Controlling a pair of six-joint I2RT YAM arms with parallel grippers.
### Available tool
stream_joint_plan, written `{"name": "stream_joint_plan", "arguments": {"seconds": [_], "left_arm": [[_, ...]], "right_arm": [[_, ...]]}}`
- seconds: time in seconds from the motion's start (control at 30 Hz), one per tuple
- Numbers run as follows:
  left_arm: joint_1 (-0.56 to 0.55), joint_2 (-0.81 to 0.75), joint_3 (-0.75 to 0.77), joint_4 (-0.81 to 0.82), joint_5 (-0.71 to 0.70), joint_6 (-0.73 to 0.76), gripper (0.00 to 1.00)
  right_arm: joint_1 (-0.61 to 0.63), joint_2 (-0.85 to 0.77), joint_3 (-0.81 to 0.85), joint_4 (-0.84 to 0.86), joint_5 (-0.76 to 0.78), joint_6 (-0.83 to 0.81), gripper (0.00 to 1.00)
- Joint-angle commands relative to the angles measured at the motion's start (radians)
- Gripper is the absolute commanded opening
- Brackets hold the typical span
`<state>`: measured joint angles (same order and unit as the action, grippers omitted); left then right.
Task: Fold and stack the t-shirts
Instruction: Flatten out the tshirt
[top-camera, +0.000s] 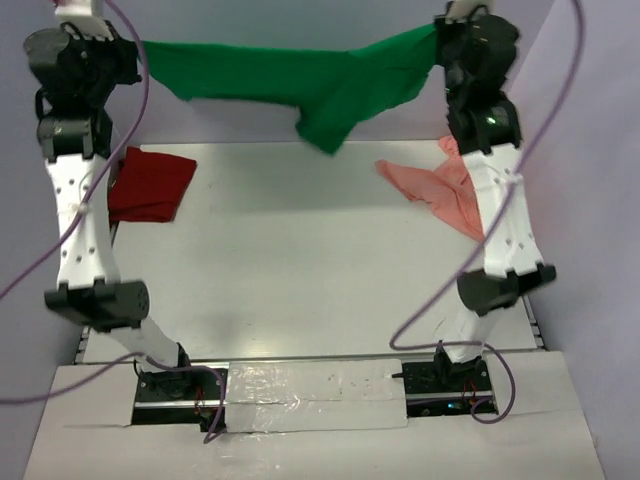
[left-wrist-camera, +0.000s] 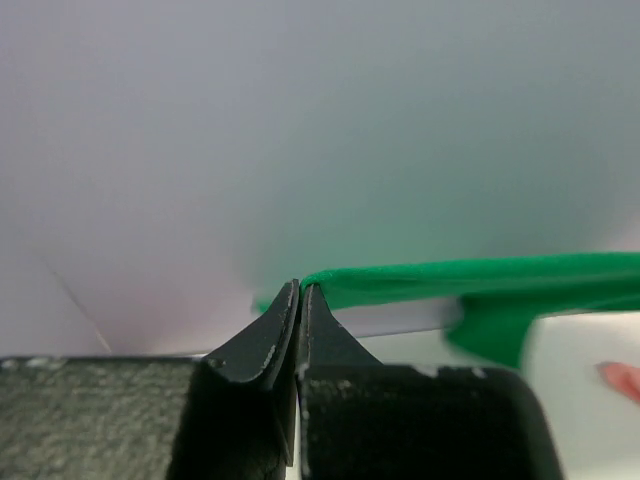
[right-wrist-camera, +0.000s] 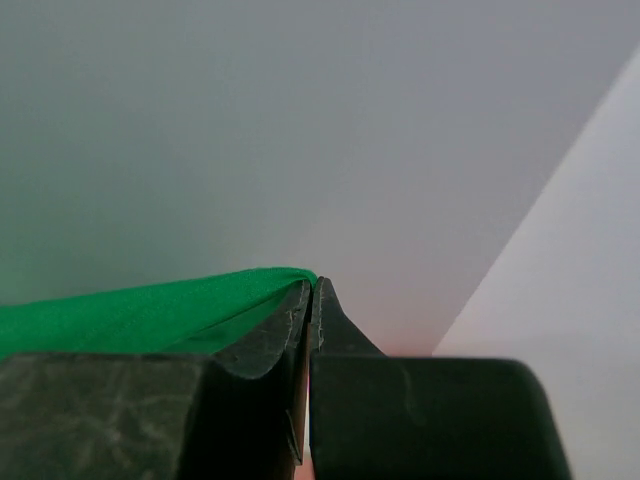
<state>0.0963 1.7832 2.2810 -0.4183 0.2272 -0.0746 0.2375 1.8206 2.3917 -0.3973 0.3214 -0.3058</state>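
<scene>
The bright green t-shirt (top-camera: 310, 85) hangs stretched in the air across the back of the table, held between both raised arms. My left gripper (left-wrist-camera: 300, 290) is shut on its left edge, where green cloth (left-wrist-camera: 470, 285) runs off to the right. The right gripper (right-wrist-camera: 313, 285) is shut on the shirt's right edge, with green cloth (right-wrist-camera: 130, 315) leading away to the left. A loose fold sags down near the middle of the shirt. The dark red t-shirt (top-camera: 150, 185) lies folded on the table at the left. Partly behind the right arm, the salmon-pink t-shirt (top-camera: 440, 190) lies at the right.
The white table (top-camera: 300, 260) spreads below the hanging shirt. Grey walls close in behind and on both sides. Purple cables (top-camera: 420, 320) loop from both arms down to their bases at the near edge.
</scene>
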Motion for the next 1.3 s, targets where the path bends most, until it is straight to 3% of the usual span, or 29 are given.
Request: {"name": "stream_joint_plan", "arguments": {"seconds": [0.0, 0.33, 0.5, 0.6, 0.77, 1.03, 1.27], "left_arm": [[0.005, -0.293, -0.138, 0.127, -0.049, -0.028, 0.00], [0.006, -0.767, -0.719, 0.061, -0.012, 0.062, 0.00], [0.006, -0.951, -0.973, -0.020, 0.049, 0.105, 0.00], [0.006, -1.011, -1.020, -0.074, 0.054, 0.134, 0.00], [0.006, -1.025, -0.851, -0.166, 0.047, 0.133, 0.00], [0.008, -1.058, -0.545, -0.238, 0.020, 0.036, 0.00], [0.006, -1.140, -0.350, -0.353, -0.023, -0.008, 0.00]], "right_arm": [[-0.006, -0.280, -0.050, 0.120, 0.018, 0.017, 0.00], [-0.006, -0.705, -0.664, 0.025, -0.108, 0.066, 0.00], [-0.004, -0.892, -0.847, -0.124, -0.192, 0.093, 0.00], [-0.004, -0.966, -0.898, -0.211, -0.203, 0.080, 0.00], [-0.004, -1.063, -0.829, -0.291, -0.191, 0.089, 0.00], [-0.012, -1.147, -0.528, -0.367, -0.208, 0.149, 0.00], [-0.138, -1.239, -0.393, -0.440, -0.315, 0.183, 0.00]]}}
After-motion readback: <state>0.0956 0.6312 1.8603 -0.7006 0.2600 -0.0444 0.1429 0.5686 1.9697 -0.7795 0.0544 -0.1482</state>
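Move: Both hands hold the green t-shirt by its corners, its middle roughly 27 cm in from each and 8 to 9 cm below. The bare table middle lies about 22 cm back, 31 cm right and 50 cm below the left hand, and 21 cm back, 25 cm left and 54 cm below the right. The red t-shirt is about 8 cm left of the left hand, level fore and aft; the pink t-shirt is 9 cm right and 3 cm back of the right hand, both on the table. Still pinching the green t-shirt, both hands whip back some 45 cm, flicking up, down, then up again. ##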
